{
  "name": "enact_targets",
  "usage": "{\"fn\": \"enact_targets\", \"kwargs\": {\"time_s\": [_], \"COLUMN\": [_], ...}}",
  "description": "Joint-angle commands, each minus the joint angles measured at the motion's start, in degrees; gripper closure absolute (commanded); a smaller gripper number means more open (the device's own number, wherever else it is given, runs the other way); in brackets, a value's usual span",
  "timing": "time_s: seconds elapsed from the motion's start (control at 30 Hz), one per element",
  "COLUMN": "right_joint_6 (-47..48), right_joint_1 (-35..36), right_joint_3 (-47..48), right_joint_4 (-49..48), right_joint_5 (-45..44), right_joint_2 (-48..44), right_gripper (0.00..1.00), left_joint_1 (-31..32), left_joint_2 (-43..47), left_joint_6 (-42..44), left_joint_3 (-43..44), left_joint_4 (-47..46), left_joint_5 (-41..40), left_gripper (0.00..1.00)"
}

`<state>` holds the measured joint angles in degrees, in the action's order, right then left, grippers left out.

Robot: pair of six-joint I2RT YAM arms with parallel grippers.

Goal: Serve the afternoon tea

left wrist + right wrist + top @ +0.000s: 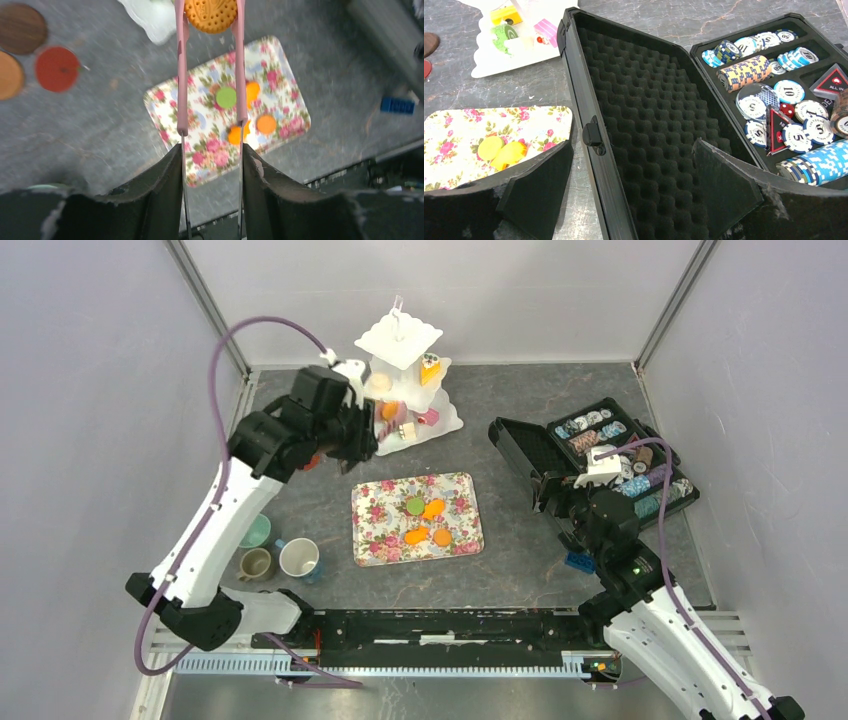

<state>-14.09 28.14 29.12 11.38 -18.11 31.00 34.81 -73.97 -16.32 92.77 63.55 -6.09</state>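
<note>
My left gripper is shut on pink tongs, whose tips pinch a round orange biscuit. It hangs above the table between the white tiered stand and the floral tray. The tray holds a green cake and three orange pieces. The stand carries more small cakes. Teal, tan and white cups stand at the left front. Brown and orange saucers lie left of the tray. My right gripper is open and empty over the case lid's edge.
The open black case with patterned discs sits at the right, its foam lid standing up towards the tray. A small blue brick lies in front of it. The arm rail runs along the near edge.
</note>
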Motion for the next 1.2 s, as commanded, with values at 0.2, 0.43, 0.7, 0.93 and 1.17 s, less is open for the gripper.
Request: {"fn": "enact_targets", "kwargs": {"time_s": [0.2,0.43,0.7,0.93,1.17], "right_joint_6": [0.3,0.6,2.4,2.6,2.1], "right_joint_1": [0.3,0.3,0.3,0.3,0.3], "right_joint_3": [4.3,6.2,10.6,10.8,11.0], "right_joint_4": [-1.2,-1.5,-1.1,-2.3,-1.8], "right_joint_5": [-0.7,-1.0,-0.9,0.4,-0.8], "right_joint_2": [0.6,2.0,7.9,10.0,10.0], "right_gripper": [0.02,0.02,0.02,0.02,0.02], "left_joint_1": [-6.6,-8.8,-11.5,-13.0,-13.2], "left_joint_2": [-11.5,-17.6,-24.6,-28.7,-35.9], "left_joint_6": [5.7,5.1,5.0,9.0,11.0], "left_joint_3": [25.1,29.1,33.5,33.2,40.8], "left_joint_4": [-2.2,-6.9,-10.7,-18.9,-18.2], "left_joint_5": [-7.4,-10.5,-11.8,-7.4,-7.5], "left_gripper": [0.66,0.66,0.68,0.67,0.67]}}
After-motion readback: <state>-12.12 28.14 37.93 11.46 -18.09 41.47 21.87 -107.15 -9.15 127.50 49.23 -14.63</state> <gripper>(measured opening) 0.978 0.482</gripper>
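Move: The left hand already holds the pink tongs with the orange biscuit in them; the stand's top tier lies about 24 cm ahead of this hand, 8 cm right and 5 cm lower. The middle tier is directly beneath the top one, some 15 cm below hand height; on it the yellow cake slice sits about 27 cm ahead and 15 cm right. From the right hand the top tier is roughly 25 cm ahead, 32 cm left and 4 cm higher. The left hand carries the tong-held biscuit some 22 cm forward towards the top tier, rising 9 cm, then sinking. ##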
